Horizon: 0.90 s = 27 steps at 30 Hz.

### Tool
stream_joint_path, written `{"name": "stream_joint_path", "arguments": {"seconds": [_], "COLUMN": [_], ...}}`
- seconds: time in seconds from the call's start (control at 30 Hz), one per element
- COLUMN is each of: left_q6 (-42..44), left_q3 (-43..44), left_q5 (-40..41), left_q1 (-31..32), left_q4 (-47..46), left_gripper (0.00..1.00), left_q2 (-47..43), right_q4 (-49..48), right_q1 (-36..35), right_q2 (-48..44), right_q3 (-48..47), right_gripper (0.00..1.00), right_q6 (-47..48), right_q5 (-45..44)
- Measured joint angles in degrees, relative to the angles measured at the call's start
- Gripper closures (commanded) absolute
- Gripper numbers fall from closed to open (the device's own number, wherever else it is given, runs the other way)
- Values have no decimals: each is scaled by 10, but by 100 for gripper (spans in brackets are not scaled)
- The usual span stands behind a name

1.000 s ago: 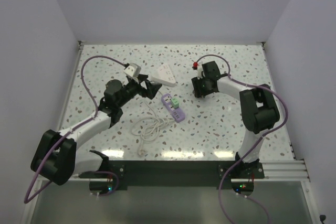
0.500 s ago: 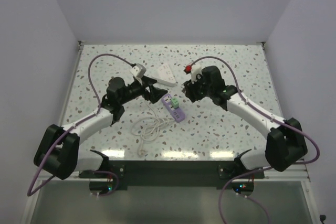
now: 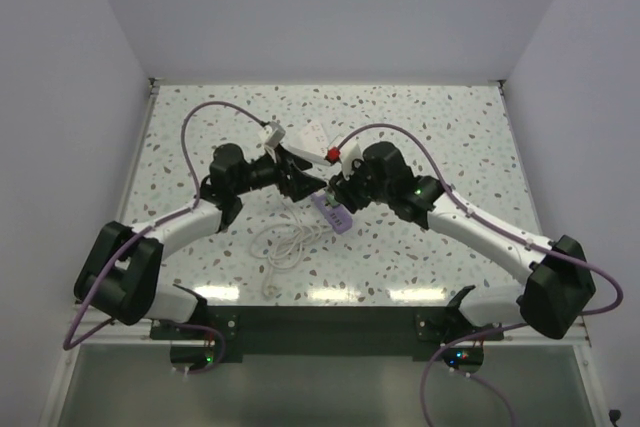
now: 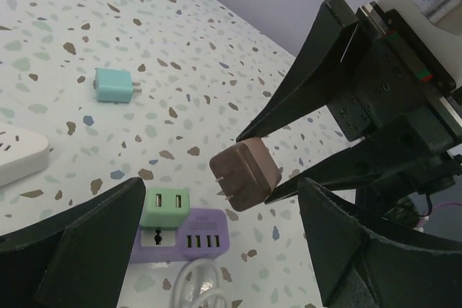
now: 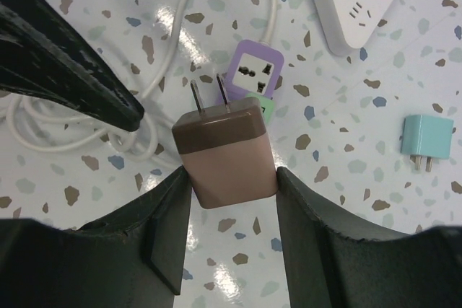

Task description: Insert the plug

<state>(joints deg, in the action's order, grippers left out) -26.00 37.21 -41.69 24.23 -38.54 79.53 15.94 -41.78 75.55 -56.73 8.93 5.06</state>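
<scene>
My right gripper [image 5: 231, 171] is shut on a brown plug [image 5: 225, 151], its two prongs pointing toward the purple power strip [image 5: 251, 68] lying on the table. The plug [image 4: 245, 174] hangs in the air above the strip [image 4: 189, 238], apart from it. A green adapter [image 4: 164, 207] sits plugged into the middle of the strip. My left gripper [image 4: 222, 187] is open, with nothing between its fingers, just left of the strip [image 3: 335, 215]. From above, the two grippers nearly meet over the strip, left gripper [image 3: 300, 175] facing right gripper [image 3: 335, 192].
A white power strip [image 3: 315, 137] lies behind the grippers. A teal plug [image 5: 426, 135] rests loose on the table to the right. The purple strip's white cable [image 3: 285, 242] lies coiled in front, toward the arm bases. The left gripper's fingers [image 5: 72, 55] are close to the plug.
My right arm has swung left, carrying the brown plug from the back right to above the purple strip. My left gripper has moved right, closer to the strip.
</scene>
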Motion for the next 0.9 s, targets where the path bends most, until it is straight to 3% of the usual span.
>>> {"name": "stream_joint_path", "arguments": {"seconds": [0.53, 0.63, 0.9], "left_q6": [-33, -40, -68], "left_q3": [29, 30, 34], "left_q5": [-54, -63, -90], "left_q1": [21, 28, 41], "left_q4": [-35, -44, -89], "left_gripper": [16, 24, 72], "left_q2": [75, 80, 92], "right_q4": [9, 10, 18], "right_q1": [-35, -38, -43], "right_q2": [-32, -33, -33], "right_q3": [0, 0, -4], "right_gripper": [82, 82, 77], "right_q6": [14, 17, 26], "right_q5": [-27, -28, -42]}}
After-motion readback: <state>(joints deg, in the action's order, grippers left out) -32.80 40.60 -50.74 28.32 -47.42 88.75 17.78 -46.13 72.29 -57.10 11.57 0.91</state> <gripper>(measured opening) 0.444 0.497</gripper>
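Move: In the right fingers already, the brown plug lies about 5 cm to the right of the wide-open left hand, 1 cm back and 3 cm below it; from the right hand it sits about 1 cm ahead, 1 cm left and 1 cm below. The green plug is some 5 cm ahead of the left hand, 4 cm right and 15 cm down, seated in the purple power strip, whose middle is about 2 cm ahead, 3 cm right and 18 cm down. Reaching about 4 cm to the right and 2.5 cm back, the left hand dips slightly, recovers, and turns about 15 degrees clockwise to bring its fingers around the prong end of the brown plug, then closes them to roughly half open, seemingly pinching it. The right hand keeps its grip and draws the plug some 1.5 cm back and 2 cm up, then holds it there. ##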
